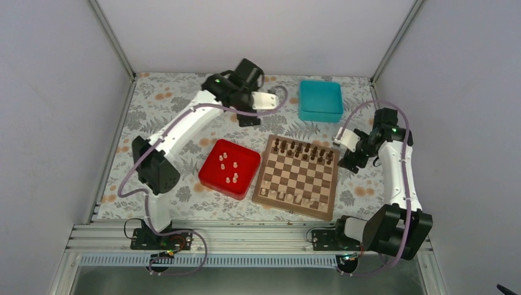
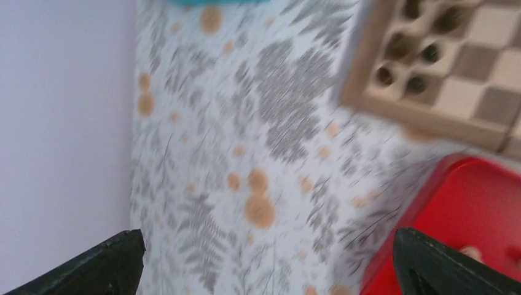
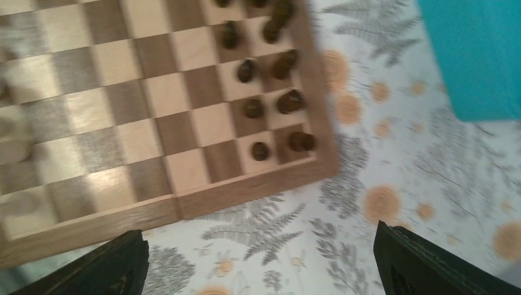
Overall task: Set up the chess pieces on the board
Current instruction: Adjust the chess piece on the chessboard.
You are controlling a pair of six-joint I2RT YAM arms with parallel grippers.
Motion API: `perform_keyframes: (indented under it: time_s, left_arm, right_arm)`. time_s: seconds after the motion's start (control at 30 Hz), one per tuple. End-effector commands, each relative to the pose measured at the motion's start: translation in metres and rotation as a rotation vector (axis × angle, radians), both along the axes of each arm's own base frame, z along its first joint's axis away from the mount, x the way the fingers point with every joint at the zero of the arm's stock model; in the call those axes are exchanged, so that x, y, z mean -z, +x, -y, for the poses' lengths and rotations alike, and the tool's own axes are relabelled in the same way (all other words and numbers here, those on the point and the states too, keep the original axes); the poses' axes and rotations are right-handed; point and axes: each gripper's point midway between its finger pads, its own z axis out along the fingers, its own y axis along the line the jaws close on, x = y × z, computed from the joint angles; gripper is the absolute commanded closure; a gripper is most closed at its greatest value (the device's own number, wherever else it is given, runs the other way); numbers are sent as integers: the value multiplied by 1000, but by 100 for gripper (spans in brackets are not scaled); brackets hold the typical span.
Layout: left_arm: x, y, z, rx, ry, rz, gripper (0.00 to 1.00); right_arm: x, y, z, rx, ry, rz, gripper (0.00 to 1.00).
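Observation:
The board [image 1: 295, 179] lies at the table's middle, with dark pieces along its two far rows. A few pale chess pieces [image 1: 282, 196] stand on its near row. Several more pale pieces [image 1: 235, 177] lie in the red tray [image 1: 212, 179] left of the board. My left gripper [image 1: 249, 117] hangs behind the tray, open and empty over the cloth [image 2: 267, 258]. Off the board's far right corner, my right gripper [image 1: 351, 161] is open and empty as well [image 3: 261, 258]. The right wrist view shows that board corner [image 3: 258, 187] and its dark pieces [image 3: 255, 109].
A teal box [image 1: 320, 100] sits at the back right, behind the board, and shows in the right wrist view [image 3: 485, 55]. The red tray's edge [image 2: 473, 196] and a board corner [image 2: 424, 117] lie ahead of my left gripper. Grey walls close in the flowered table.

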Motion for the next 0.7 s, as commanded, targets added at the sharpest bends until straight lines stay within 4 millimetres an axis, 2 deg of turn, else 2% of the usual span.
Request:
perform_keyframes:
  time_s: [0.0,0.17,0.23,0.33,0.5,0.67]
  left_arm:
    - [-6,49,-63,-173,-25,77,0]
    - [-12,91,-128,-354,-85,138,0]
    - [-12,103,-150,-427,-114,153,0]
    - [-10,114,-178,-510,-137,173,0]
    - [-3,122,-202,-584,-137,180,0]
    - [-8,126,-208,-606,-156,191,0]
  right_arm:
    - [3,-41,-30,-222,16,-92,8]
    - [18,-64,-61,-359,19,-133,20]
    - [24,-73,-75,-395,29,-165,30]
    - [31,-86,-92,-435,34,-211,34]
    - [47,-108,-111,-483,5,-283,39]
    - [67,-123,-113,-485,-60,-349,46]
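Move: The right hand, empty and open, has the white chess piece near the right end of the near row about 14 cm back, 16 cm to its left and 13 cm below. The next white piece in that row stands about 13 cm back and 19 cm left of the hand. The corner black piece is some 4 cm ahead and 8 cm left. From the left hand, the same white piece lies about 25 cm back, 21 cm right and 22 cm below. Heading for the right end of the white row, the right hand sweeps in over the board, about 11 cm back and as far left, while sinking some 5 cm. It turns counter-clockwise, tips its fingers steeper and closes them to a little over half open, on nothing. The left hand clears off about 20 cm left and 12 cm forward, fingers wide open, turning counter-clockwise too. ##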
